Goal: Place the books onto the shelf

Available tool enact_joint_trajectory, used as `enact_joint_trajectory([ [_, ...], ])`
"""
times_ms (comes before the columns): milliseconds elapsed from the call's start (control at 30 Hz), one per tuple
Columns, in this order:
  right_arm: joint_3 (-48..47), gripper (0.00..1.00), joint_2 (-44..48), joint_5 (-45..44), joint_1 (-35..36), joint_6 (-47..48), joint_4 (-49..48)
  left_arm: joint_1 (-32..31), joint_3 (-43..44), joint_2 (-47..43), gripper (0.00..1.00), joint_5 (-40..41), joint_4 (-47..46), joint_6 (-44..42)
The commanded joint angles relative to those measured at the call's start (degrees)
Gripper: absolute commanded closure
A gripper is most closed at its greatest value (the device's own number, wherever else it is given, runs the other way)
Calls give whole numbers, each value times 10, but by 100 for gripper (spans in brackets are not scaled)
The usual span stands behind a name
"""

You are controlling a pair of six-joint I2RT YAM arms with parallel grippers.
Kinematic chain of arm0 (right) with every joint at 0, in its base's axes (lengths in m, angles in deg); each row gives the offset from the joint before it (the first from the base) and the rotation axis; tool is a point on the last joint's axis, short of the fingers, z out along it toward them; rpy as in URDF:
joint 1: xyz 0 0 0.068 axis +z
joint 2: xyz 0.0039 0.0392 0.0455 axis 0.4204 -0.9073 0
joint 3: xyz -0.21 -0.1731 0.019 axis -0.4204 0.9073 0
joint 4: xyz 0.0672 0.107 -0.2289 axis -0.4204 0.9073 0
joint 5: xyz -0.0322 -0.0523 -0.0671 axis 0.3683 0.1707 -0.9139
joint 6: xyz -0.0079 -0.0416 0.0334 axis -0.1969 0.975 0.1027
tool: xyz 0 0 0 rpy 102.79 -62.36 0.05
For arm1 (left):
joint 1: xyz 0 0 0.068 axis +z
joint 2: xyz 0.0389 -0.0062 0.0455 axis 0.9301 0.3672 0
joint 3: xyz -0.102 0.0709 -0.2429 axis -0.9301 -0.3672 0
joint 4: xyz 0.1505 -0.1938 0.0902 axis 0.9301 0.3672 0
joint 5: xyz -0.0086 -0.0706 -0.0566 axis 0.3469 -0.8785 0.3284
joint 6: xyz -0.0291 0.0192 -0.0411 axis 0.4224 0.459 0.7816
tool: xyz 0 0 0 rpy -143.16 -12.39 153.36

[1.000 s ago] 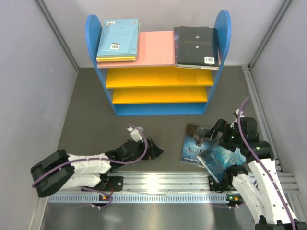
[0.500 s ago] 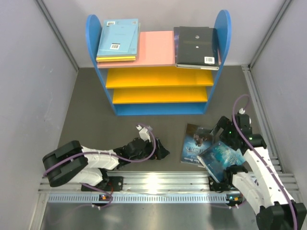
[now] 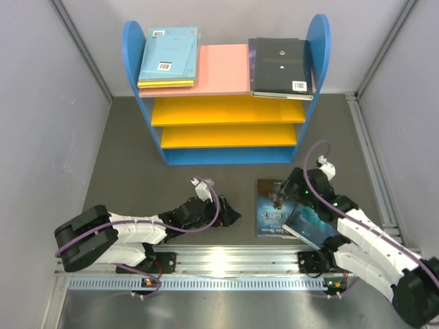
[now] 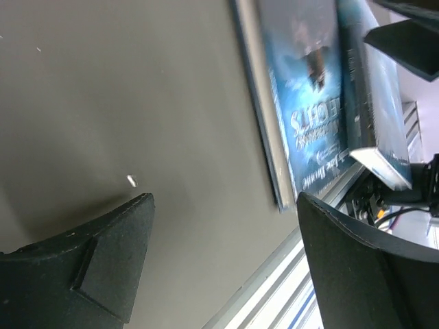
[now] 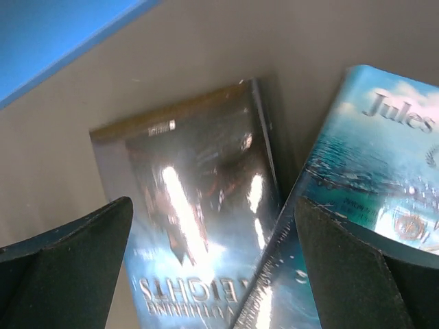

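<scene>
The shelf (image 3: 226,147) stands at the back, with a light blue book (image 3: 168,55) on a yellow one at the left of its pink top board and a black book (image 3: 281,65) at the right. A dark blue book (image 3: 272,209) (image 5: 199,205) (image 4: 309,103) lies flat on the floor. A teal book (image 3: 312,226) (image 5: 384,157) (image 4: 370,89) rests tilted over its right edge. My right gripper (image 3: 283,195) (image 5: 212,202) hovers open just above the dark blue book, its right finger by the teal book's spine. My left gripper (image 3: 230,214) (image 4: 223,199) lies low on the floor, open and holding nothing, left of both books.
A metal rail (image 3: 226,260) runs along the near edge in front of both grippers. Grey walls close in on the left (image 3: 41,137) and right (image 3: 411,123). The shelf's blue base (image 5: 55,34) shows at the top left of the right wrist view.
My right gripper has swung left and forward over the dark blue book, which now lies straighter. The left arm crept slightly to the right.
</scene>
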Motion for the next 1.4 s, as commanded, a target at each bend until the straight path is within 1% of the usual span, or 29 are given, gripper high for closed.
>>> enact_joint_trajectory([
  [0,60,0,-113,123,133,-146,-108,0,-15,-28,10,23,-6,1],
  [33,54,0,-148,117,153,-165,-117,2,-17,-33,10,25,-4,2],
  [100,35,0,-188,106,200,-189,-137,4,-27,-52,10,29,1,6],
  [133,29,0,-197,91,213,-197,-143,5,-31,-67,9,35,3,8],
  [233,9,0,-223,86,260,-214,-183,8,-49,-89,8,42,6,13],
  [267,-13,0,-232,84,269,-212,-185,9,-56,-102,7,48,5,15],
  [400,-74,0,-260,66,322,-209,-158,12,-63,-117,7,54,8,17],
  [433,-91,0,-258,58,328,-212,-147,12,-62,-116,6,54,8,17],
  [533,-102,0,-230,21,345,-219,-102,13,-58,-108,7,48,8,16],
  [567,-103,0,-220,10,345,-219,-89,13,-57,-107,7,47,9,17],
  [667,-105,0,-164,-60,341,-223,-16,13,-57,-107,7,44,9,17],
  [700,-105,0,-130,-91,338,-219,17,13,-58,-107,7,44,9,18],
  [767,-108,0,-96,-112,310,-210,56,13,-60,-109,7,44,8,19],
  [800,-109,0,-63,-123,297,-190,63,13,-60,-109,7,44,8,19],
  [833,-108,0,-47,-125,282,-176,68,13,-60,-108,7,42,8,21],
  [867,-107,0,-34,-123,242,-159,70,13,-61,-107,7,41,8,22],
  [900,-107,0,-16,-107,218,-121,73,13,-62,-107,7,39,8,25],
  [967,-106,0,-4,-74,166,-87,76,13,-65,-103,8,31,6,35],
  [1000,-105,0,0,-42,129,-62,70,13,-66,-105,8,27,12,37],
  [1033,-104,0,1,-29,117,-51,67,13,-65,-107,9,22,21,47],
  [1133,-84,0,-9,29,114,-40,47,13,-72,-116,9,13,44,74],
  [1167,-71,0,-10,73,118,-41,20,13,-74,-118,10,0,51,81],
  [1200,-58,0,-10,88,123,-51,7,12,-79,-122,10,-6,52,88],
  [1267,-17,0,-4,101,141,-68,-13,12,-100,-133,11,-23,43,111],
  [1367,19,0,10,93,197,-100,-31,9,-125,-154,11,-32,31,130],
])
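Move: The right hand is open and low over the Wuthering Heights book, whose middle lies about 4 cm to its left, 3 cm back and 2 cm below. The Jules Verne book lies against that book's right side, some 8 cm to the right of this hand and 6 cm back. From the left hand, open just above the table, the Wuthering Heights book is roughly 13 cm to the right and 3 cm farther out, a couple of centimetres lower. With open fingers the right hand sweeps low some 18 cm to the left, curving from slightly forward to back and turning about 20 degrees counter-clockwise, pushing the two books along, then lifts about 5 cm on a swing back to the right and comes down again, back and slightly left, where the two books overlap. The left hand, also open, first gives way about 3 cm to its left, then draws back a couple of centimetres beside the near-left edge of the Wuthering Heights book, its fingers tipping a little further down. ##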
